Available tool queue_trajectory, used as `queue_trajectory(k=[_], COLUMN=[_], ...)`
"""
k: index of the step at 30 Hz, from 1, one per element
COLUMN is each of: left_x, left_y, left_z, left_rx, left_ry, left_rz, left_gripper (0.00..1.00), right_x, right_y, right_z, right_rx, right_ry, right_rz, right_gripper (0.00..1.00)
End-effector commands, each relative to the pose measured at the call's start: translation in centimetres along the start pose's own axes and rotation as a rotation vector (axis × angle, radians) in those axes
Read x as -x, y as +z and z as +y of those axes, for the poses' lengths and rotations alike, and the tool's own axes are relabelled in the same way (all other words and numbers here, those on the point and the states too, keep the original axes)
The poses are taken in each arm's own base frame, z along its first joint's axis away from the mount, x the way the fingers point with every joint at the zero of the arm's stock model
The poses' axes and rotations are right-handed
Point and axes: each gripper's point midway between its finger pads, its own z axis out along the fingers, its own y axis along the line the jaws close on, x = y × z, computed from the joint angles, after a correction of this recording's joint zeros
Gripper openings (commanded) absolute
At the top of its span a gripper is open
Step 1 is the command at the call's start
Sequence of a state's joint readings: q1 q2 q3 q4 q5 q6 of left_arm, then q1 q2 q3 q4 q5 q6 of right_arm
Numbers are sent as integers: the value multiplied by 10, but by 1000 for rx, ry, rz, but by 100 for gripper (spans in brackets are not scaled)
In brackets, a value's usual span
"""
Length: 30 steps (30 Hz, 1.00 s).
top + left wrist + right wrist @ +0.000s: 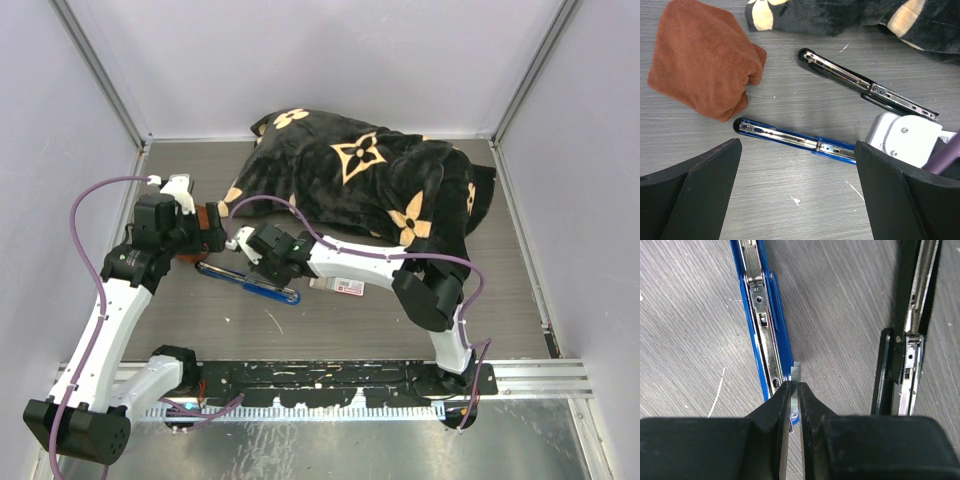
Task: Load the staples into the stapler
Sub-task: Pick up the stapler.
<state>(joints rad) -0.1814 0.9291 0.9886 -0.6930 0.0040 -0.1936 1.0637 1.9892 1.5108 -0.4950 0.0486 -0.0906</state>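
Observation:
Two staplers lie opened flat on the grey table: a blue stapler (795, 141) (762, 325) and a black stapler (860, 82) (910, 340). My right gripper (795, 390) is shut on a thin grey strip of staples (795, 377), held on edge just right of the blue stapler's metal channel, near its free end. The white staples box with the red label (347, 287) lies under the right forearm. My left gripper (797, 190) hangs open above bare table just near of the blue stapler (248, 281), with nothing between its fingers (695, 195).
A folded brown cloth (702, 57) sits left of the staplers. A black blanket with tan flowers (370, 185) fills the back of the table. White walls close in the left, right and back. The right arm's white wrist housing (905, 140) sits close to my left gripper.

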Motion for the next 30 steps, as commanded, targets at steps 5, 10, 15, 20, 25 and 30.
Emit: queue_trajectory(k=[5,10,15,20,25,30], left_x=[10,10,10,9,9,9], left_y=[-4,-4,-4,-3,-3,-2], left_z=[-2,-2,-3,-5,-5,-5], left_rx=[-12,-13,-18,-26,-26,-27], left_ry=[1,-1,-2,-3,-5,-5], left_rz=[-47,-49,-48,-45,-43,-41], left_gripper=[98,98,98,98,98,98], right_x=[40,21,-33,-77,-97,-112], right_y=[-46,-61,-69,-74,-78,-77], right_z=[-18,-28,-28,-30,-34,-33], right_rx=[-59,-109,-143,-198,-276,-349], right_ry=[53,74,118,163,193,190], right_rz=[-149,-123,-20,55,95,127], right_gripper=[16,16,16,16,16,16])
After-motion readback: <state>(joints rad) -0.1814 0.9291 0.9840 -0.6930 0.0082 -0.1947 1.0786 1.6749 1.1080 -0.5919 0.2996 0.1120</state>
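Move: The right hand already pinches a short staple strip just above the right-hand end of the opened blue stapler, whose middle lies about 9 cm to its left and 1 cm ahead. The opened staple box, towards which the strip goes, lies some 13 cm to the right, level fore and aft and 3 cm lower. The black stapler's middle is about 10 cm ahead and 2 cm right. From the left hand, the box is roughly 30 cm right, 5 cm back and 18 cm below. Keeping the staple strip pinched between its shut fingertips, the right hand rises about 3 cm clear of the blue stapler, then swings some 13 cm right and a little back, sinking again to bring the strip low over the table on the near side of the staple box. The wrist turns about 15 degrees clockwise and rolls slightly on the way. ##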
